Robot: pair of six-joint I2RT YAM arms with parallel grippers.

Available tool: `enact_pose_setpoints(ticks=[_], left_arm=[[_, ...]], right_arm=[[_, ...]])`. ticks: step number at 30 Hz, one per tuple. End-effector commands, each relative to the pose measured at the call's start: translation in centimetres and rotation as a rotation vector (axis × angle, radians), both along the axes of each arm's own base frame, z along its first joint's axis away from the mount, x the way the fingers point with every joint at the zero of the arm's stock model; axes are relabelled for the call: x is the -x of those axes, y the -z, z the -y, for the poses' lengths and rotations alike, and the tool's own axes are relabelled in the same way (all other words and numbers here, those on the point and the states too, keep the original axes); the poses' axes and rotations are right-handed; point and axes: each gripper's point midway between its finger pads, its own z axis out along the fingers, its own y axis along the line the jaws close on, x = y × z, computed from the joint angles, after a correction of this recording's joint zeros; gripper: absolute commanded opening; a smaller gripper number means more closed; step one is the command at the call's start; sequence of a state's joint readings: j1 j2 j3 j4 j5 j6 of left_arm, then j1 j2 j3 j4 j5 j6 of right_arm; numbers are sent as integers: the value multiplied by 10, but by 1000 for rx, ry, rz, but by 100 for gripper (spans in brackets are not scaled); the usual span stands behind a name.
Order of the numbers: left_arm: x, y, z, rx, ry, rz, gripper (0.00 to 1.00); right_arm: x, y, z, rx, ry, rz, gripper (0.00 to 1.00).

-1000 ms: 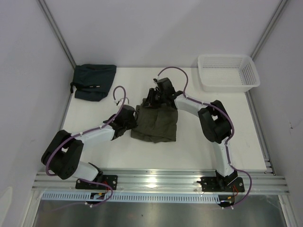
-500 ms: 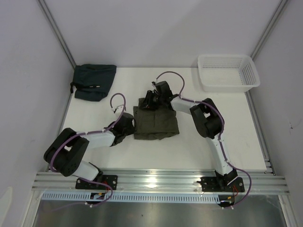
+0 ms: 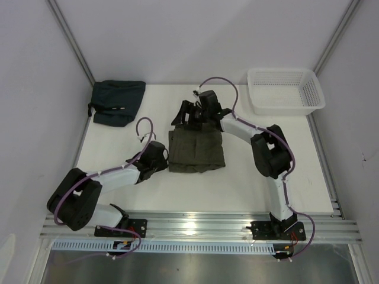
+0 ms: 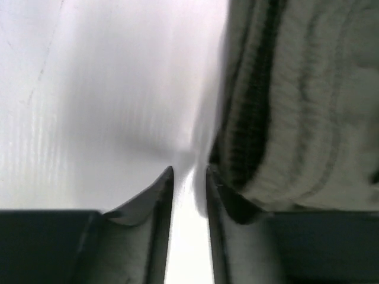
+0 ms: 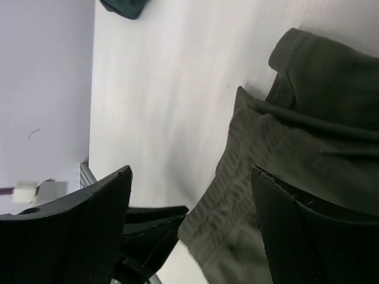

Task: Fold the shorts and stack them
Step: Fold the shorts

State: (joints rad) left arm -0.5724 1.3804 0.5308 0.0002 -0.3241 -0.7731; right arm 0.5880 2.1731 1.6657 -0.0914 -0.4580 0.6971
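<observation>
The olive-green shorts [image 3: 196, 151] lie folded in a flat rectangle on the white table [image 3: 249, 177]. My left gripper [image 3: 163, 155] sits low at their left edge, jaws a narrow slit apart with only bare table between them. In the left wrist view the ribbed waistband [image 4: 296, 106] lies just right of the left gripper [image 4: 189, 171]. My right gripper [image 3: 187, 115] hovers wide open over the far edge of the shorts [image 5: 296, 154], holding nothing; in its own view the right gripper [image 5: 190, 170] frames the cloth's corner and the left gripper [image 5: 154, 219].
A dark teal folded garment [image 3: 117, 101] lies at the back left corner. A white plastic basket [image 3: 285, 90] stands at the back right. Metal frame posts and grey walls enclose the table on both sides.
The right gripper let go of the shorts' far edge, opened wide and drew back. The cloth settled flatter. The left gripper closed, then parted slightly, and sits at the left edge.
</observation>
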Motion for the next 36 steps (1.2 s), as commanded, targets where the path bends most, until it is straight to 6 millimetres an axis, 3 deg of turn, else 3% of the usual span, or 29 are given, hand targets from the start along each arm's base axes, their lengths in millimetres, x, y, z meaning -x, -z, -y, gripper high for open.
enact_pose_setpoints(ticks=[1,2,4,5,9,13,15,23,32,36], left_arm=[[-2,-30,8,76,44,27,34],[2,-32,15,126,74,13,52],[0,-42,15,190,79,39,64],[2,-42,16,206,91,40,76],[5,-53,30,290,183,84,99],[6,-56,39,375,222,108,99],[9,-51,37,388,215,98,99],[7,-56,44,439,225,117,99],[9,-18,42,482,118,14,99],[6,-13,41,524,68,11,99]], right_arm=[[9,-75,27,-24,9,136,83],[9,-79,36,-22,19,141,83],[23,-85,51,-8,18,151,84],[27,-85,56,1,21,151,84],[48,-75,81,66,30,145,84],[68,-75,99,57,42,174,84],[73,-63,105,69,44,151,84],[85,-32,97,79,7,91,82],[89,-22,97,67,17,70,82],[88,-23,100,66,24,72,82]])
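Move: The shorts lie in a rough rectangle: their middle is about 9 cm back, 6 cm to the right and 10 cm below the right hand. For the left hand, low beside their left edge, that middle is about 8 cm ahead, 11 cm to the right and a centimetre below, with their near-left corner only about 2 cm to the right, level with it. The folded blue cloth lies some 27 cm to the right hand's left, 10 cm farther out and 10 cm below. The right hand swings about 10 cm right and 9 cm back from the far left part of the shorts to over their middle, first rising some 9 cm and then sinking nearly to its starting height, its fingers staying wide open and touching nothing. Meanwhile the left hand lifts about 4 cm beside the near-left corner and opens its nearly shut fingers fully, shifting some 4 cm right over the shorts' edge, rolling about 25 degrees so that its left side dips, and settling back to about 2 cm above where it began. ##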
